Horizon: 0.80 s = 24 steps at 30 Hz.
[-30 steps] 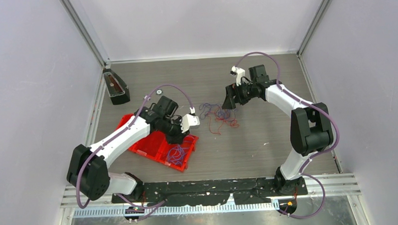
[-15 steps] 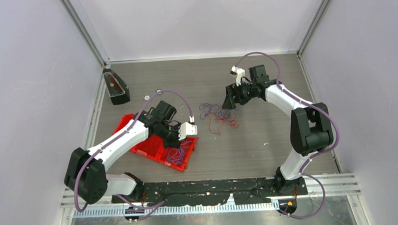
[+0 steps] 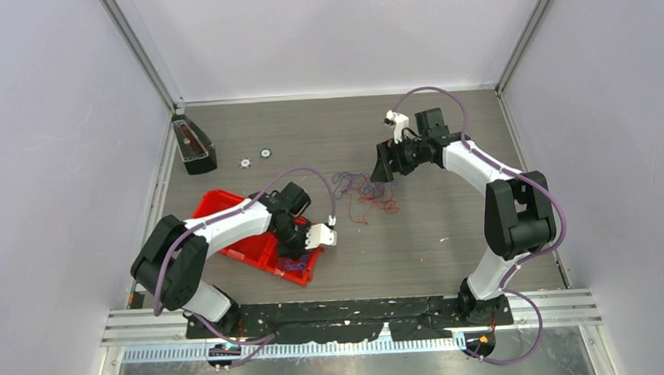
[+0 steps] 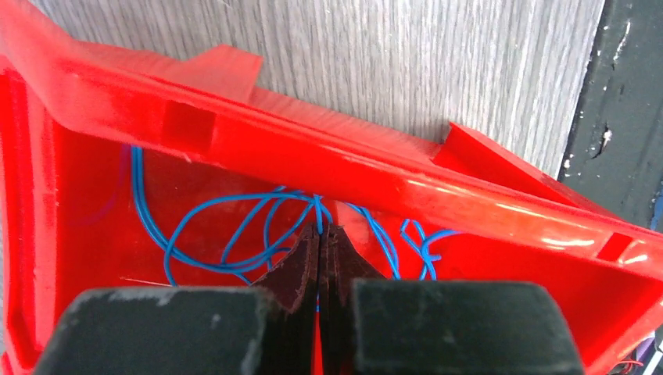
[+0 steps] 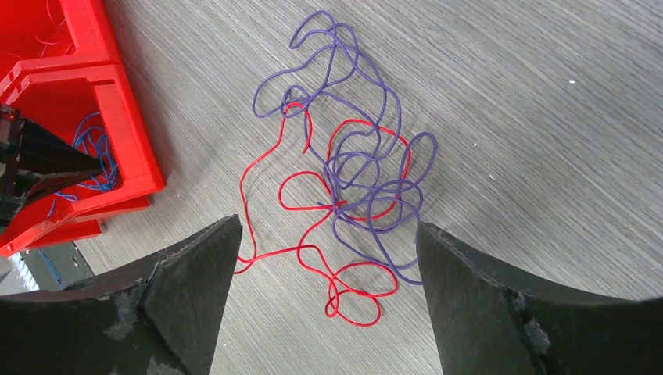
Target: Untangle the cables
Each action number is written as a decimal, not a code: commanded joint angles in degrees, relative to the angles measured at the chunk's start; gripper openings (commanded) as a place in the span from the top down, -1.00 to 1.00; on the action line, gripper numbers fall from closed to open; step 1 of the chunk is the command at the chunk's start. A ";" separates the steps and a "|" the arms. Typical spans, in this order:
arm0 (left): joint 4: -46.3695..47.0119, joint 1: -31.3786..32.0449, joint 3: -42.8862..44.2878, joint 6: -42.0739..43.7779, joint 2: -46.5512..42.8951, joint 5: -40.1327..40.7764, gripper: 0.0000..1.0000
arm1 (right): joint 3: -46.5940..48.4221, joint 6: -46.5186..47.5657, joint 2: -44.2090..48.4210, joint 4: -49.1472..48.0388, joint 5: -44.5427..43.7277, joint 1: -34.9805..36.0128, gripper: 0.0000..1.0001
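Note:
Thin blue cables [image 4: 195, 226] lie coiled in the near end of a red bin [image 4: 313, 148]. My left gripper [image 4: 320, 228] reaches down into that bin [image 3: 229, 209], and it is shut with a blue strand running into the seam between its tips. On the table right of the bin, a red cable [image 5: 360, 323] and a purple cable [image 5: 391, 117] lie tangled together [image 3: 364, 190]. My right gripper [image 5: 328, 228] hangs open just behind and above the tangle [image 3: 384, 165], touching neither strand.
A black box [image 3: 194, 146] stands at the back left by the wall. Two small round discs [image 3: 255, 158] lie on the table behind the bin. The black base rail [image 3: 350, 312] runs along the near edge. Walls close in on three sides.
My left arm has swung toward the near right end of the bin, lowered its gripper among the blue cables and closed it. The right arm has stayed put.

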<state>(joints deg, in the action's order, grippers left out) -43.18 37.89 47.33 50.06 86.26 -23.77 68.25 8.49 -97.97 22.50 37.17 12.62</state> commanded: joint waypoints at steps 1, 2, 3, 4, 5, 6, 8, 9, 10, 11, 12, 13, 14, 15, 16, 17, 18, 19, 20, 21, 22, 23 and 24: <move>5.64 0.59 0.00 0.29 1.30 3.91 1.00 | 0.02 0.50 2.17 0.42 0.45 -0.36 -0.76; 6.21 0.67 -0.01 0.04 1.36 4.04 1.00 | -0.01 0.55 2.20 0.43 0.38 -0.38 -0.76; 6.51 0.82 -0.12 0.04 1.27 4.41 1.00 | 0.02 0.55 2.23 0.44 0.43 -0.47 -0.76; 6.83 0.88 -0.40 0.16 1.21 4.98 1.00 | 0.15 0.49 2.12 0.44 0.44 -0.48 -0.76; 7.20 0.87 -0.83 0.13 0.83 5.44 1.00 | 0.23 0.43 2.06 0.44 0.45 -0.49 -0.76; 7.61 0.87 -1.32 0.12 0.09 5.44 0.89 | 0.46 0.41 2.01 0.44 0.49 -0.49 -0.76; 7.93 0.87 -2.53 0.34 -3.30 3.54 0.40 | 0.74 0.43 2.00 0.48 0.45 -0.45 -0.76; 7.61 0.87 -2.91 0.41 -5.02 2.21 0.20 | 0.79 0.51 2.00 0.46 0.38 -0.48 -0.76; 6.98 0.91 -2.91 0.19 -6.93 1.06 0.04 | 1.00 0.53 2.04 0.62 0.42 -0.53 -0.76; 5.87 0.92 -2.56 -0.13 -8.62 0.00 -0.09 | 1.09 0.66 2.06 0.75 0.44 -0.55 -0.76; 4.59 0.90 -1.91 -0.36 -9.90 -0.60 -0.17 | 1.27 0.79 2.07 1.00 0.53 -0.52 -0.76; 2.84 0.87 -1.05 -0.62 -11.04 -0.94 -0.23 | 1.36 0.99 2.08 1.11 0.60 -0.57 -0.76; 1.00 0.87 -0.05 -0.63 -11.95 -1.13 -0.32 | 1.49 1.13 2.08 1.31 0.66 -0.57 -0.76; -0.81 0.89 1.06 -0.72 -12.90 -1.06 -0.42 | 1.51 1.34 2.08 1.45 0.70 -0.62 -0.76; -2.40 0.92 1.95 -0.80 -13.80 -1.01 -0.52 | 1.77 1.48 1.97 1.66 0.75 -0.65 -0.76; -3.57 0.88 2.74 -0.96 -14.82 -0.82 -0.58 | 1.87 1.69 1.94 1.84 0.85 -0.64 -0.76; -4.50 0.87 3.41 -1.05 -16.06 -0.58 -0.63 | 2.28 1.79 1.87 2.13 0.97 -0.66 -0.76; -5.05 0.87 4.02 -1.05 -17.28 -0.50 -0.66 | 2.62 1.90 1.66 2.25 1.06 -0.67 -0.76; -5.25 0.87 4.53 -1.29 -18.55 -0.45 -0.68 | 2.74 1.93 1.56 2.36 1.15 -0.67 -0.76; -5.39 0.89 5.31 -1.69 -19.62 -0.41 -0.70 | 3.11 2.03 1.49 2.50 1.20 -0.67 -0.76; -5.53 0.87 6.03 -2.22 -20.49 -0.40 -0.72 | 3.34 2.33 1.39 2.73 1.30 -0.74 -0.76; -5.66 0.81 6.76 -2.88 -21.40 -0.19 -0.73 | 3.77 2.55 1.14 2.95 1.31 -0.75 -0.76; -5.53 0.65 7.43 -3.88 -22.04 -0.06 -0.74 | 4.01 3.14 1.09 3.48 1.32 -0.75 -0.76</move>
<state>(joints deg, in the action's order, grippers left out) -46.39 38.63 50.85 48.84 67.57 -22.70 68.77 9.61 -97.97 25.30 37.26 12.23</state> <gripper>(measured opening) 0.860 0.882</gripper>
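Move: The left hand is already inside the right-end compartment of the red bin, holding the blue cable; the compartment's middle is about 2 cm to its left, with the floor some 2 cm below. The middle compartment lies about 8 cm left and 4 cm farther out, the purple-red tangle roughly 17 cm ahead and 18 cm right. From the right hand, the right-end compartment is about 20 cm back, 22 cm left and 11 cm below. Forward first, low in the right-end compartment: the left hand carries the blue cable about 2 cm, then opens its fingers wide and lets go. It comes back very slightly and rises some 9 cm clear of the bin, the wrist tilting so the fingertips swing forward and to the right, nearly 20 degrees in all. ##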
